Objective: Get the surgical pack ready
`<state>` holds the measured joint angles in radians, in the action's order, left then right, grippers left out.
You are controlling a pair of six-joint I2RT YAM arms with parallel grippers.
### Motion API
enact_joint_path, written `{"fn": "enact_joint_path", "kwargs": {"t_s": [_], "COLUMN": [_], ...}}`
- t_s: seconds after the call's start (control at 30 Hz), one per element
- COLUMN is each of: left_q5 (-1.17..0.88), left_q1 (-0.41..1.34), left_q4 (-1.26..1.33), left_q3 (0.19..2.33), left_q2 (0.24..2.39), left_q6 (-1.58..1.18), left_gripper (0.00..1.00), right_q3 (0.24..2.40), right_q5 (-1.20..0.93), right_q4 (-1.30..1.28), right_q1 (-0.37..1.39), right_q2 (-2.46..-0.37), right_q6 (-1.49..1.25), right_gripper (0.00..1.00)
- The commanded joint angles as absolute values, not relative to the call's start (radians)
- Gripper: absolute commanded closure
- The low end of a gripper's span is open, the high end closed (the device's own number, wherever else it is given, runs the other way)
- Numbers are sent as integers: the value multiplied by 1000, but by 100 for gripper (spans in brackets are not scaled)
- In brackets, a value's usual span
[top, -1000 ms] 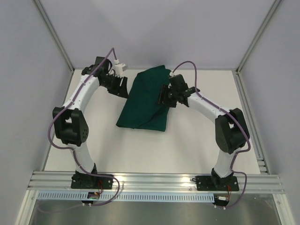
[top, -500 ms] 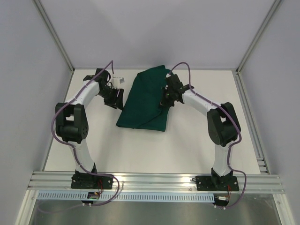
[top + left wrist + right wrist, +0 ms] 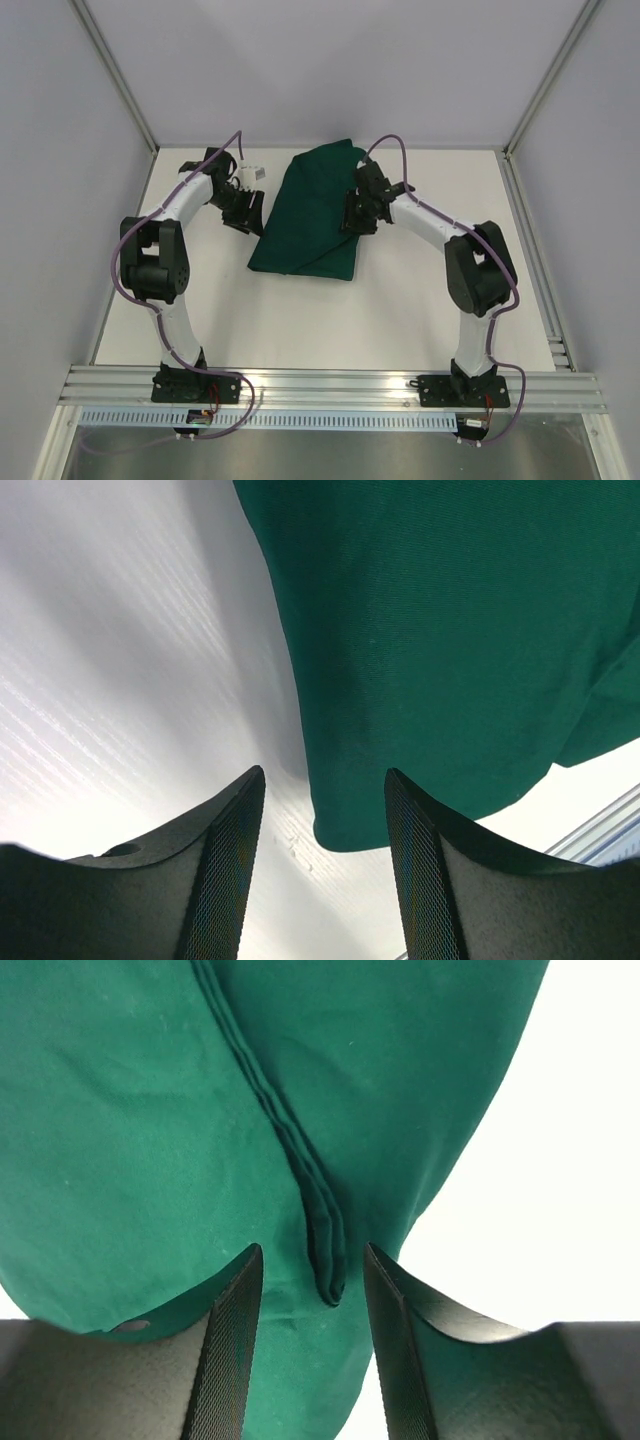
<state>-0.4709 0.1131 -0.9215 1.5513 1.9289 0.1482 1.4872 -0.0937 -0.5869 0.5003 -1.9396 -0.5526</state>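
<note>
The surgical pack shows only as a dark green cloth drape [image 3: 308, 212], folded and rumpled in the middle of the white table [image 3: 400, 310]. My left gripper [image 3: 246, 210] sits low at the drape's left edge. In the left wrist view it [image 3: 324, 772] is open, with a rounded corner of the drape [image 3: 420, 630] lying on the table between its fingertips and touching neither pad. My right gripper [image 3: 357, 214] hovers over the drape's right side. In the right wrist view it [image 3: 312, 1248] is open astride a raised fold [image 3: 325, 1260] of the drape [image 3: 130, 1160], which neither pad touches.
Grey walls enclose the table on three sides, with aluminium posts [image 3: 118, 85] at the back corners. A metal rail [image 3: 330, 385] carrying both arm bases runs along the near edge. Purple cables loop off both arms.
The left gripper has swung nearer along the drape's left edge. The right gripper has shifted slightly left over the drape, its elbow folding in. The drape looks unmoved.
</note>
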Motion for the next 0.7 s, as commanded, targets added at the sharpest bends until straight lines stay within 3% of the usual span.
{"fn": "enact_joint_path", "kwargs": {"t_s": [0.0, 0.07, 0.1, 0.2, 0.43, 0.67], "left_q5": [-499, -500, -500, -500, -514, -532], "left_q1": [112, 112, 112, 112, 112, 117], "left_q4": [-911, -911, -913, -916, -933, -943], "left_q3": [1551, 1549, 1549, 1548, 1559, 1551], "left_q2": [1927, 1927, 1925, 1924, 1911, 1914], "left_q6": [155, 156, 156, 161, 167, 169], "left_gripper": [40, 40, 40, 40, 40, 40], "right_q3": [1497, 1506, 1515, 1548, 1656, 1675], "right_q5": [-71, -81, -81, -63, 72, 23], "right_q4": [-578, -580, -577, -589, -661, -673], "right_q1": [514, 512, 514, 512, 496, 436], "right_q2": [-1931, -1948, -1950, -1950, -1930, -1976], "right_q6": [-545, -542, -540, -520, -431, -440], "right_gripper": [58, 67, 79, 99, 100, 100]}}
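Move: Right between the right hand's open fingers, within about 1 cm below the hand point, lies the near tip of the cloth's fold. The cloth's near right corner is roughly 10 cm straight back from that hand and some 4 cm lower; its near left corner is about 21 cm to the left and 8 cm back, equally low. From the left hand, the fold tip lies some 20 cm to the right, level fore and aft and slightly lower. Pinching the fold tip almost in place, the right hand shuts its half-open fingers on the green layers, then draws the tip forward and up together, about 4 cm each way, and drifts some 2 cm to the right near the end. The wrist tilts a little, swinging the fingertips outward by under 10 degrees, while the grip holds. ##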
